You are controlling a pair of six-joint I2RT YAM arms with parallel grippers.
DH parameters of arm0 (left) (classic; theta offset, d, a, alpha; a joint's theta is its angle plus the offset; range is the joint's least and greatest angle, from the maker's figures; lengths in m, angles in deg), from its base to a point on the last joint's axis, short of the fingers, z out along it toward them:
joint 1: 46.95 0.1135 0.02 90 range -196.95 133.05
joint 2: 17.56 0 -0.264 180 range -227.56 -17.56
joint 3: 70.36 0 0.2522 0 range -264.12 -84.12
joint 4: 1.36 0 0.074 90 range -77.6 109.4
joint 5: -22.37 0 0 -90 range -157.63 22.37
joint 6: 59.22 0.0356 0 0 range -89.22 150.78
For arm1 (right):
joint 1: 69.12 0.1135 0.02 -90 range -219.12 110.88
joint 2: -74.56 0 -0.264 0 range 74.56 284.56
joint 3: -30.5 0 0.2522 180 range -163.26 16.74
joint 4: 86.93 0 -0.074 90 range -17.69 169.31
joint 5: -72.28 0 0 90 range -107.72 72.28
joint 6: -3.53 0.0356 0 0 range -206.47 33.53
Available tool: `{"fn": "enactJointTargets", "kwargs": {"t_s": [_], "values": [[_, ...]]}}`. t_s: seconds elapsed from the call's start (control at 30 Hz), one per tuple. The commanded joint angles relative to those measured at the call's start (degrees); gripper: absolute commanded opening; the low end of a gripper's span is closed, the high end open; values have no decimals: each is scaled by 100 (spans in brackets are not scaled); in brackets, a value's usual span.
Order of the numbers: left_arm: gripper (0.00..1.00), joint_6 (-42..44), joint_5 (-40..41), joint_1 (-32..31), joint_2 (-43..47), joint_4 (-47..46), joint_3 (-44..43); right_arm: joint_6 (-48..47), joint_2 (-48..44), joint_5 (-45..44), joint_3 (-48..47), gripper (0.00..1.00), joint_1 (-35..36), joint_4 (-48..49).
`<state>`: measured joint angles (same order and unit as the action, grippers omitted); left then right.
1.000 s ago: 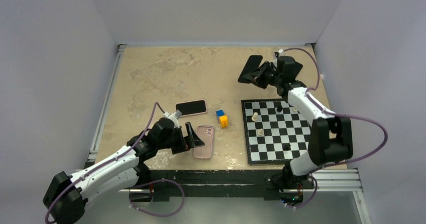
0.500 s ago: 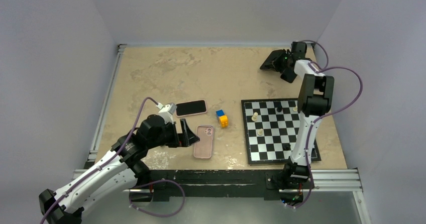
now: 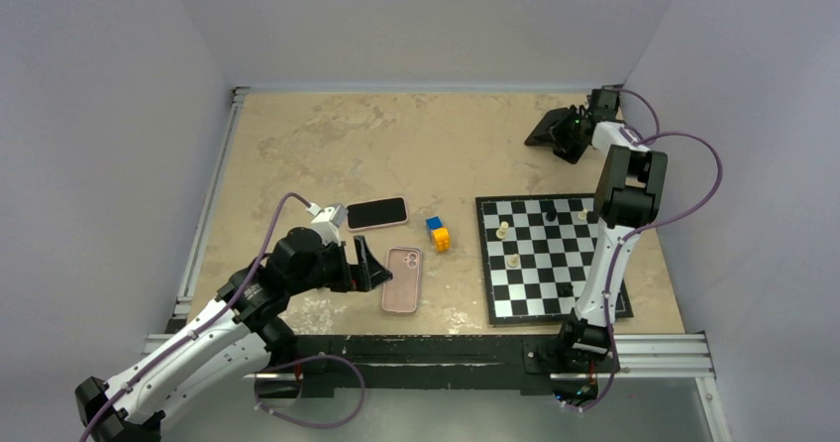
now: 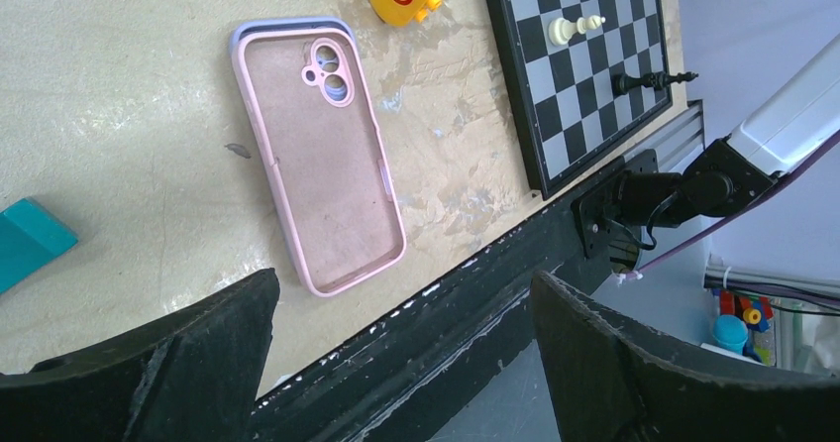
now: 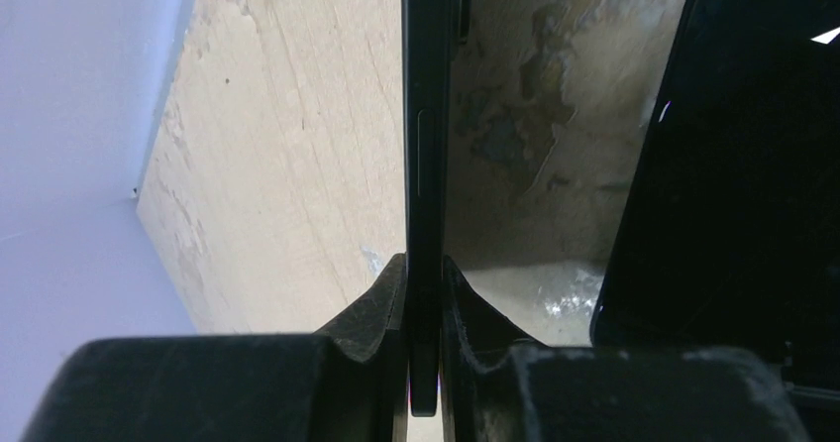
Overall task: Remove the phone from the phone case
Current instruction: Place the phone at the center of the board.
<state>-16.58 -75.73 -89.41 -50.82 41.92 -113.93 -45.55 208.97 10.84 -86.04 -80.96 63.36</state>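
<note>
An empty pink phone case point(image 3: 402, 279) lies open side up on the table near the front edge; the left wrist view shows its bare inside point(image 4: 322, 155). My left gripper point(image 3: 365, 264) hovers just left of it, open with nothing between its fingers point(image 4: 404, 288). In the far right corner my right gripper point(image 3: 573, 128) is shut on a black phone point(image 3: 545, 130), held low over the table. The right wrist view shows that phone edge-on point(image 5: 424, 145) between the right gripper's fingertips point(image 5: 424, 274). Another black-screened phone with a pink rim point(image 3: 377, 212) lies flat behind the case.
A chessboard point(image 3: 530, 293) with several pieces covers the right front of the table. A blue block point(image 3: 434, 223) and a yellow block point(image 3: 441, 237) sit between it and the case. Walls close the back and both sides. A dark slab point(image 5: 753, 165) fills the right of the right wrist view.
My right arm has swung from the middle back to the far right corner and lowered the black phone toward the table. The left gripper has drawn back slightly left of the case.
</note>
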Motion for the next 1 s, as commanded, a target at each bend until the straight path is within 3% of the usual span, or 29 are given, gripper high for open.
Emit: {"fn": "enactJointTargets", "kwargs": {"t_s": [0.0, 0.17, 0.3, 0.4, 0.57, 0.83, 0.97], "values": [[100, 57, -21, -21, 81, -43, -194, -187, 107, 68, -351, 17, -51, 112], [100, 16, -67, -23, 82, -75, -202, -302, 209, 79, -519, 31, -85, -39], [100, -16, -107, -21, 60, -104, -230, -550, 120, -114, -713, 62, -90, -450], [100, -23, -127, -17, 34, -104, -279, -825, -55, -459, -834, 76, -85, -787], [100, 45, -126, -21, -91, -54, -502, -1211, -370, -992, -892, 82, -87, -1344], [100, 470, 419, 215, -763, 481, -1562, -1439, -1519, -919, -531, 84, -46, -1513], [100, 840, 329, 866, -1675, 593, -2220, -1344, -2758, -788, 601, 84, 112, -1199]]}}
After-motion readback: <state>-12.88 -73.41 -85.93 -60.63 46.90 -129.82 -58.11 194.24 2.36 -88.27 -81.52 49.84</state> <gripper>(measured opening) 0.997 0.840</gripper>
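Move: The right hand still pinches the bare phone's raised right edge, leaning low over its spot, whose middle is about 3 cm ahead, 4 cm left and 3 cm below. The black phone lies some 4 cm right, level, and the chessboard about 31 cm straight back. From the open left hand, the phone in the pink case is about 16 cm ahead, 2 cm right, 14 below; the stacked cases 8 cm right, 1 ahead; the toy block 17 right, 11 ahead. The right hand opens wide to let go of the bare phone while edging about 3 cm right, then rises some 10 cm clear of both phones, drawing slightly back, with its left side rolling down about 15 degrees. The left hand waits open, then late on climbs about 6 cm and swings nearly 4 cm forward, leaving the stacked cases below and heading towards the phone in the pink case. ##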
